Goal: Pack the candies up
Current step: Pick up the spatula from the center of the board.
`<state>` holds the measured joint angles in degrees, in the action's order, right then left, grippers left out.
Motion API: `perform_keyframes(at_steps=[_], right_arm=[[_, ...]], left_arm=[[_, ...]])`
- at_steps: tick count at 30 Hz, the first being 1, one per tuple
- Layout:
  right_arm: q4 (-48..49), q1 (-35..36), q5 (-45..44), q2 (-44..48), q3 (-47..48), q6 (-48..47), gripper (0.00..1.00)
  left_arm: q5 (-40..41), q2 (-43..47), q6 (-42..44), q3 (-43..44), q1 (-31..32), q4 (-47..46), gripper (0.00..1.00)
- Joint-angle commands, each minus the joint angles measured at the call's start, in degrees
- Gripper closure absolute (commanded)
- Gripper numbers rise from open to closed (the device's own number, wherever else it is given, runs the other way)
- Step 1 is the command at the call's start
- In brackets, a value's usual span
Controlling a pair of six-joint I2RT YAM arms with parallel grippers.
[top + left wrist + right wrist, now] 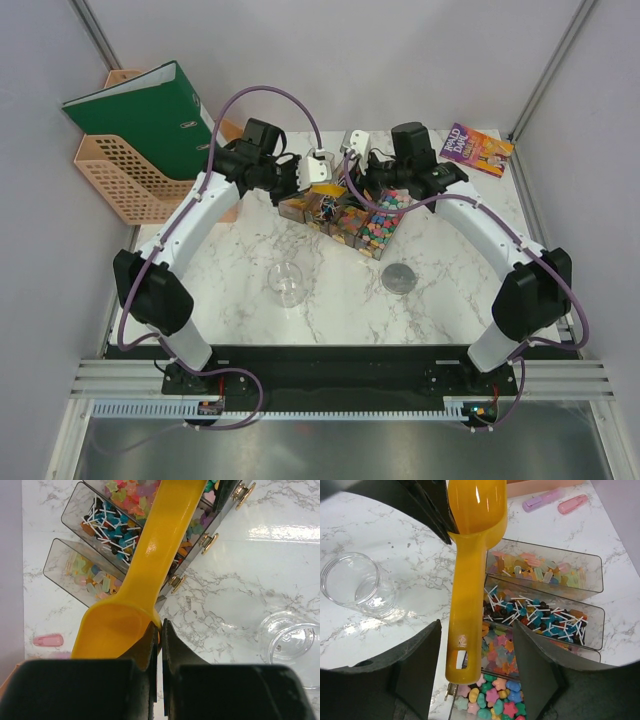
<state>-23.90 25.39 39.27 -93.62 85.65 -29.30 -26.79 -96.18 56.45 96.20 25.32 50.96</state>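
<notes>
The candies (495, 700) are small coloured stars and beads in the nearest of several clear compartments (352, 218); the compartments behind hold other sweets (112, 527). An orange scoop (470, 580) hangs level over them. My left gripper (160, 630) is shut on the rim of the scoop's bowl (112, 630). My right gripper (476, 625) stands open astride the scoop's handle, and a gap shows on each side of the handle. The clear cup (288, 280) stands upright and empty on the marble table, nearer my bases.
A round grey lid (399, 277) lies right of the cup. A peach rack with a green binder (135, 125) stands at the back left. A book (477, 148) lies at the back right. Pink and purple clips (555, 500) lie beyond the compartments.
</notes>
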Motion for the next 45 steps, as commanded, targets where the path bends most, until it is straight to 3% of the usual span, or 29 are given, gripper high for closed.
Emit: perform_keyframes(at_steps=[1, 20, 24, 32, 35, 36, 38, 39, 42, 45], right_arm=[[1.93, 0.36, 3.18, -0.68, -0.31, 0.56, 0.35], [5.18, 1.42, 2.57, -1.21, -0.39, 3.37, 0.41], [5.18, 1.51, 2.22, -1.21, -0.74, 3.37, 0.55], [4.92, 1.6, 0.81, -1.39, -1.45, 3.55, 0.59], [4.83, 1.51, 0.2, -1.3, -1.36, 3.46, 0.76], [4.83, 1.51, -0.24, -1.3, -1.45, 3.37, 0.9], [4.74, 1.59, -1.9, -0.95, -1.45, 3.28, 1.0], [4.65, 1.51, -2.43, -0.6, -1.88, 3.02, 1.0], [4.57, 1.07, -4.54, 0.72, -2.85, 2.23, 1.0], [4.65, -0.95, -5.6, 1.34, -3.03, 4.24, 1.0]], left_arm=[[-2.57, 0.21, -2.57, 3.11, 0.17, -0.07, 0.98], [-2.83, -2.08, -3.1, 5.05, 1.75, -0.07, 0.98], [-2.75, -2.26, -3.53, 5.22, 1.84, -0.07, 0.98], [-2.31, -2.08, -3.71, 5.49, 1.75, -0.16, 0.98], [-2.04, -2.25, -4.41, 5.48, 1.75, -0.07, 0.98], [-1.35, -2.43, -5.02, 5.75, 1.75, -0.24, 0.98], [0.06, -3.22, -7.3, 7.24, 1.75, -0.68, 0.88], [1.89, -3.48, -8.01, 7.77, 1.75, -1.56, 0.72], [6.28, -2.79, -10.12, 8.3, 1.57, -5.06, 0.5], [10.24, -1.03, -11.71, 8.39, 1.05, -10.95, 0.39]])
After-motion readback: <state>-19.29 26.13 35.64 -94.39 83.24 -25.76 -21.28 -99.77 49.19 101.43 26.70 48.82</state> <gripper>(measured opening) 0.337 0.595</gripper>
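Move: The spatula's handle, its scoop already pinched in the left hand, lies between the right hand's open fingers: its middle is some 3 cm to the left of the right hand, level with it in reach and height, and about 5 cm to the right of the left hand. The lollipop-stick tray sits roughly 19 cm below both hands, 1 cm ahead and 2 cm left of the right hand, 2 cm ahead and 6 cm right of the left. From the right hand, the mixed-candy tray is about 9 cm right, 5 cm back. The spatula passes between the hands: the left hand edges about 1.5 cm right, carrying the handle towards the right hand, while the right eases as far left to meet it, then closes its half-open fingers on the handle. Once that grip is set, the left fingers open wide off the scoop and the left hand goes about 2.5 cm forward, the right easing back right and sinking about 1 cm. ##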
